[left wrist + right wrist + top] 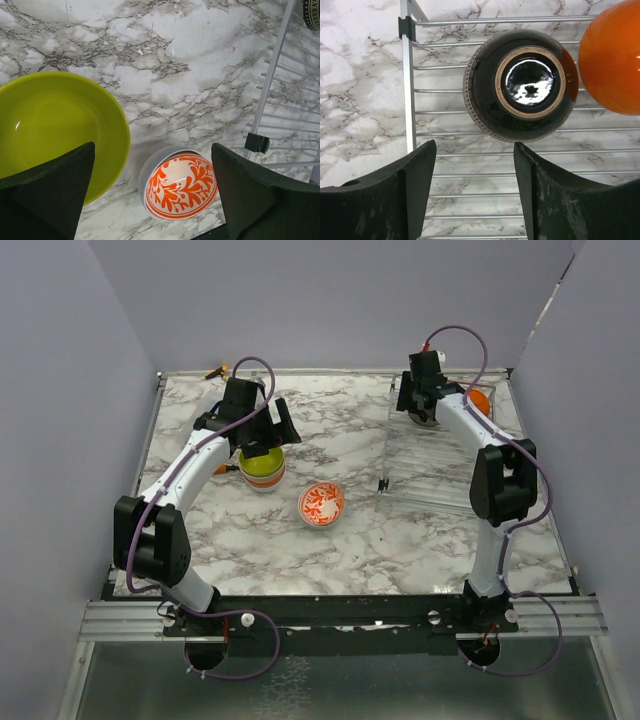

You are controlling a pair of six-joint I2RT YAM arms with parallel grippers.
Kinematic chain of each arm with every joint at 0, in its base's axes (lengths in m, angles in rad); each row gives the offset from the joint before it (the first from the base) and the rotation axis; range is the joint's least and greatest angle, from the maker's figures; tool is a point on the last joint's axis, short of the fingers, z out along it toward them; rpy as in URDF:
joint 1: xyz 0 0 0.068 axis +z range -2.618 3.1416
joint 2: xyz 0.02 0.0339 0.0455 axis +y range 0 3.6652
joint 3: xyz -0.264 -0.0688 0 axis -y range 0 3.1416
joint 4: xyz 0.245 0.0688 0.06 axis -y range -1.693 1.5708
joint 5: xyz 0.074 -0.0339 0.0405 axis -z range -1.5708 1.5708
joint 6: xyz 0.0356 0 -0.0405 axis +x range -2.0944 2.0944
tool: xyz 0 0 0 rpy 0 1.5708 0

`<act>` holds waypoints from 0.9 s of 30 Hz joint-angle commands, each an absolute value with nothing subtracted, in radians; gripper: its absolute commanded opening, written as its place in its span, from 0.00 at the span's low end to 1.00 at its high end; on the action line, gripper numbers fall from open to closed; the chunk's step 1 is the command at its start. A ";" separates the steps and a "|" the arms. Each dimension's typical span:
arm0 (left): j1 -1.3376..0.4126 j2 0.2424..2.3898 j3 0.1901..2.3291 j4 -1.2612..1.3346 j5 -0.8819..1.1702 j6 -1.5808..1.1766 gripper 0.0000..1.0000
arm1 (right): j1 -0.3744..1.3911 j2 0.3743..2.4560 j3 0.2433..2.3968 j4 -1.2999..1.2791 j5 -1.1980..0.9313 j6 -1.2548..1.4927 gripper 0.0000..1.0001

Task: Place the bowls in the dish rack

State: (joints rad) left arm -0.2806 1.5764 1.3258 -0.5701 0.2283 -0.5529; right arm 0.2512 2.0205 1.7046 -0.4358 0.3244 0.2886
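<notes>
A lime green bowl [262, 463] tops a short stack of bowls left of centre. My left gripper [264, 438] hovers open just above it, its fingers wide apart. In the left wrist view the lime bowl [50, 125] lies by the left finger, and the left gripper [152, 150] holds nothing. A white bowl with orange pattern [321, 504] [180, 187] sits tilted on the marble. The silver dish rack [440, 465] lies at the right. My right gripper [424, 408] [475, 165] hangs open over its far end. A dark brown bowl [520, 85] rests upside down on the rack bars [470, 175], beside an orange bowl [612, 60] [480, 400].
Grey walls enclose the marble table [330, 540] on three sides. The rack's left rail [272, 75] shows at the right of the left wrist view. A small orange object [218, 370] lies at the far left edge.
</notes>
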 commanded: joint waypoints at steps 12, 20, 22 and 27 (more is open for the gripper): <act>-0.272 1.565 1.325 -0.568 0.252 -0.541 0.99 | 0.209 2.167 1.830 -0.446 0.424 0.352 0.63; -0.270 1.584 1.342 -0.569 0.258 -0.535 0.99 | 0.193 2.231 1.906 -0.478 0.506 0.353 0.62; -0.269 1.584 1.342 -0.571 0.257 -0.535 0.99 | 0.189 2.243 1.926 -0.499 0.532 0.368 0.62; -0.267 1.580 1.342 -0.578 0.257 -0.534 0.99 | 0.187 2.261 1.966 -0.547 0.605 0.399 0.62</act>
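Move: The dark bowl sits upside down in the rack, about 6 cm ahead of the right hand, 5 cm to its right and some 5 cm below. The orange bowl stands just beyond its right side, some 12 cm farther right and 2 cm farther out. The rack's left rail runs roughly 6 cm to the hand's left, lower down. From the idle left hand the dark bowl lies about 15 cm ahead and 41 cm to the right, some 11 cm below. The right fingertips, held part open, come up against the near side of the dark bowl and push it outward along the rack. The hand first sinks nearly 3 cm, then travels level, forward and to the right, about 4 cm forward and 5 cm right in all, while the wrist turns some 15 degrees clockwise. ##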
